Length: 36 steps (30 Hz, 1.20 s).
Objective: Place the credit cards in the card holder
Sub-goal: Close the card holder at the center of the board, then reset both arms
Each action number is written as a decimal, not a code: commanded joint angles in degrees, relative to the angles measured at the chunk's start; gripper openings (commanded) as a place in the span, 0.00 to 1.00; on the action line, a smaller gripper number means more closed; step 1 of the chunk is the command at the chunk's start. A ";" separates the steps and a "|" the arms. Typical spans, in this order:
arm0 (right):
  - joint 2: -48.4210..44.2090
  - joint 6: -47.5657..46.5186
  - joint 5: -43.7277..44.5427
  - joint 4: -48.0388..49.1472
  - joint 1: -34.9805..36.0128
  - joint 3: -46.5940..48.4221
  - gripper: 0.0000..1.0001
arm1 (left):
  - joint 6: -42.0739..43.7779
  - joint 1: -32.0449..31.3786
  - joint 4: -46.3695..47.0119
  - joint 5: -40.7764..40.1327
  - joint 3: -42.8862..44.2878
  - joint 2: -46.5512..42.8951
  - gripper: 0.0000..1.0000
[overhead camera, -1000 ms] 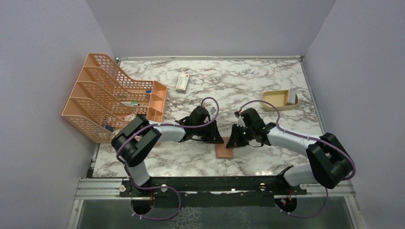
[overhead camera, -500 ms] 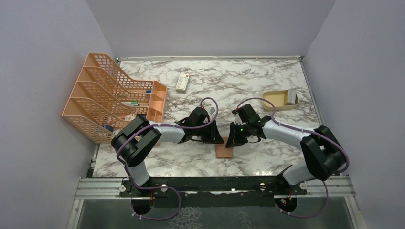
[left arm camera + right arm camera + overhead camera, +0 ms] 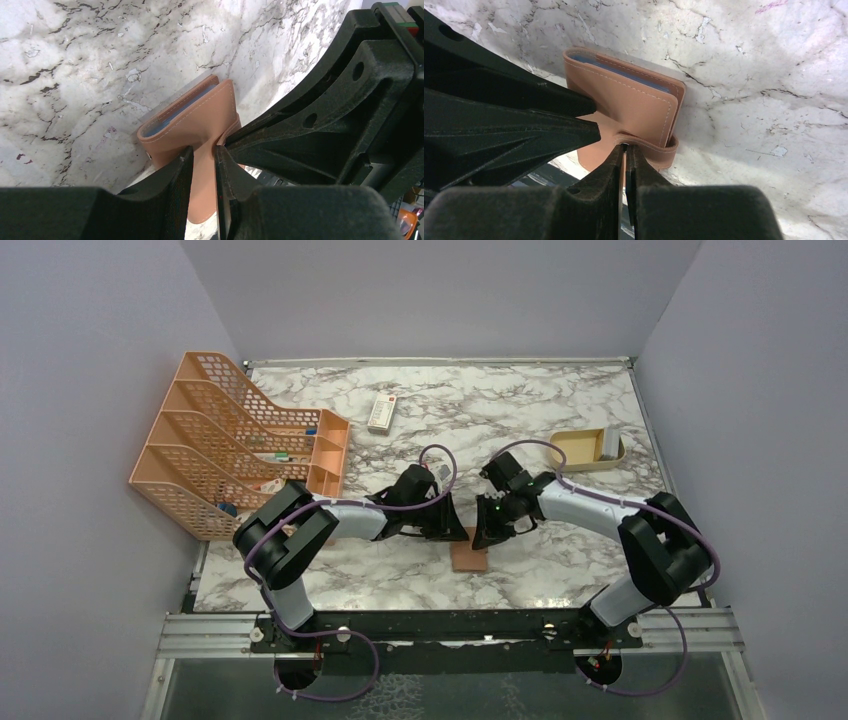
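The brown card holder (image 3: 468, 558) lies on the marble between both arms. My left gripper (image 3: 202, 155) is shut on one brown leather flap of the card holder (image 3: 192, 120), and in the top view this left gripper (image 3: 455, 530) sits at the holder's left. My right gripper (image 3: 625, 150) is shut on the leather loop of the card holder (image 3: 624, 100). From above, the right gripper (image 3: 482, 536) meets the holder from the right. A blue card edge (image 3: 624, 66) shows inside a slot, and a grey card edge (image 3: 167, 104) pokes out behind it.
A tan shallow box (image 3: 580, 452) holding several cards (image 3: 608, 443) stands at the back right. An orange mesh file rack (image 3: 235, 440) fills the left side. A white remote-like item (image 3: 383, 412) lies at the back middle.
The right arm's forearm has swung leftward and back while its gripper stayed at the card holder. The left arm has not moved.
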 commanded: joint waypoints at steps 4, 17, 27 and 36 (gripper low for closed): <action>8.02 -0.12 14.58 -5.07 3.05 -1.25 0.06 | 0.94 0.58 0.75 1.57 -1.44 -0.55 0.25; -4.44 -3.01 13.48 -0.35 3.45 4.37 0.19 | 3.76 3.84 -8.41 -8.33 -0.19 -15.15 0.42; -26.11 -4.66 19.31 3.95 3.47 3.18 0.61 | 11.73 4.72 -33.08 -24.84 11.24 -33.39 0.81; -41.68 -7.24 28.67 0.42 3.48 2.78 0.86 | 12.88 4.73 -40.54 -24.50 14.29 -43.97 0.99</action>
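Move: The closed-over card holder lies right under both hands. From the right hand its middle is about 2 cm left and 1 cm down, while its snap strap sits directly under the right fingertips. From the left hand the middle is some 2 cm back and 2 cm down. The card tray stands about 21 cm ahead and 25 cm right of the right hand. The white box is roughly 28 cm ahead and 18 cm left of the left hand. The card holder's snap strap is still pressed down by the nearly shut right fingertips for a moment, with the left fingers on the cover beside it. Then both hands come free and rise quickly, about 20 cm, drifting some 5 cm forward, the left also moving about 10 cm left. Both grippers open wide as their fingers swing up to point more forward. ##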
